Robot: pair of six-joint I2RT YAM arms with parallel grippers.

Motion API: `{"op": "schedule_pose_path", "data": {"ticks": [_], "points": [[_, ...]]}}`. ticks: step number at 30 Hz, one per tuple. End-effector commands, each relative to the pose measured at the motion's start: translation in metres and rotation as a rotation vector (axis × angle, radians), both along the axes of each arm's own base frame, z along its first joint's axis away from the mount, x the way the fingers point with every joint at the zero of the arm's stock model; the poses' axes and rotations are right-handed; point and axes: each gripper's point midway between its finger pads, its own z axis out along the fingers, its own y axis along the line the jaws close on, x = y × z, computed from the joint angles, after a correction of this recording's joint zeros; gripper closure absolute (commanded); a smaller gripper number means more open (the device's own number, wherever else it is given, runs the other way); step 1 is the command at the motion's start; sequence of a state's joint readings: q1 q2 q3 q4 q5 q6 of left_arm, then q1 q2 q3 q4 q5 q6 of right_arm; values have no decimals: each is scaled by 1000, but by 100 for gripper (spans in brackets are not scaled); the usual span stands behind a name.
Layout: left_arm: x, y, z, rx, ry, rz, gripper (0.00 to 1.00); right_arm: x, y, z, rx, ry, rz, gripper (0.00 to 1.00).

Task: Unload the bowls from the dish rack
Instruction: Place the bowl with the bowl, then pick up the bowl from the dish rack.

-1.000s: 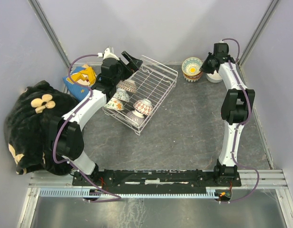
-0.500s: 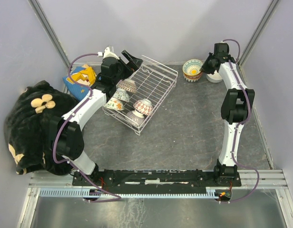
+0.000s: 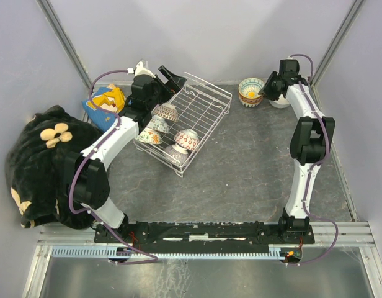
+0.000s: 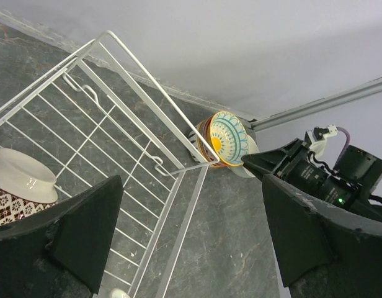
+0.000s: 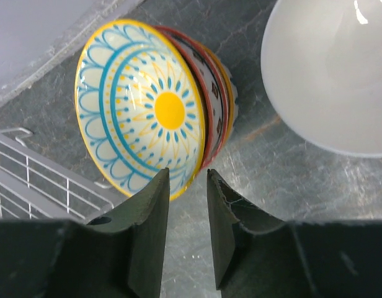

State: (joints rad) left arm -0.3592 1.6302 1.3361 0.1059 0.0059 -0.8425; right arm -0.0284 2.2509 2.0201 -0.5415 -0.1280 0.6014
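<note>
The dish rack [image 3: 211, 87] stands tilted at the back left with several patterned bowls [image 3: 186, 139] along its near side. My left gripper [image 3: 157, 73] hovers open over the rack's far left corner; the left wrist view shows the rack rim [image 4: 147, 71], several bowls [image 4: 20, 180] and nothing between the fingers. At the back right a stack of bowls [image 3: 250, 91] sits on the table, topped by a bowl with a blue-and-yellow sun pattern [image 5: 141, 105]. My right gripper [image 5: 188, 172] is open, its jaws parted either side of that bowl's near rim without gripping it.
A plain white bowl [image 5: 340, 68] sits right beside the stack, against the right arm [image 3: 279, 101]. A black plush with a flower [image 3: 45, 161] and a blue-and-yellow item [image 3: 104, 102] lie at the left. Walls close in at the back and sides.
My right gripper has opened. The left arm has not moved.
</note>
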Motion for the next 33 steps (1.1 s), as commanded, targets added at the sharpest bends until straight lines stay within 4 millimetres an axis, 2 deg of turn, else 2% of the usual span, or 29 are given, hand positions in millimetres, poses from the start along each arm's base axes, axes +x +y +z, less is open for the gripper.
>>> {"op": "schedule_pose_path", "data": {"ticks": [1, 8, 11, 13, 18, 19, 23, 24, 27, 33], "points": [[5, 1, 24, 21, -76, -8, 1, -8, 3, 82, -3, -181, 16, 60], [6, 1, 20, 27, -60, -8, 1, -38, 3, 123, -66, -255, 28, 52], [6, 2, 18, 33, -49, -6, 1, -48, 17, 141, -131, -312, 108, 50], [7, 1, 18, 38, -41, -8, 1, -54, 41, 156, -176, -388, 194, 48], [8, 3, 14, 71, -14, -3, 1, -77, 120, 176, -303, -582, 441, 37], [8, 5, 13, 84, -8, 5, 1, -82, 139, 177, -309, -613, 504, 36], [9, 14, 12, 109, 5, 19, 1, -95, 193, 175, -284, -664, 646, 33], [11, 16, 11, 113, 14, 19, 1, -98, 204, 174, -277, -672, 679, 32], [12, 21, 7, 126, 31, 18, 1, -108, 229, 170, -285, -700, 759, 18], [21, 34, -5, 128, 66, 20, 1, -130, 277, 164, -328, -767, 925, 12]]}}
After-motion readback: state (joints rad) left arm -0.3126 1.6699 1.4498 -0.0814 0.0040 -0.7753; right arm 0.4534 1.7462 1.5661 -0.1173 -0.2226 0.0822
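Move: From the right hand, the brown-patterned bowl in the rack is about 40 cm to the left, 13 cm nearer the base and 3 cm lower; the grey-leaf bowl sits 6 cm back and 3 cm left of it. The placed stack lies about 5 cm left, 2 cm ahead and 5 cm below, the white bowl some 10 cm right, 1 cm ahead and 8 cm below. From the left hand, the brown-patterned bowl is about 19 cm below, 3 cm back, 2 cm left. Draw the right gripper back and up off the bowl stack, then swing it left over the rack, some 25 cm left, 15 cm up and 12 cm back in all. Level the fingers, turn them counter-clockwise by over 40 degrees and open them nearly fully. Late on, ease the wide-open left hand a couple of centimetres left, rolling slightly. ##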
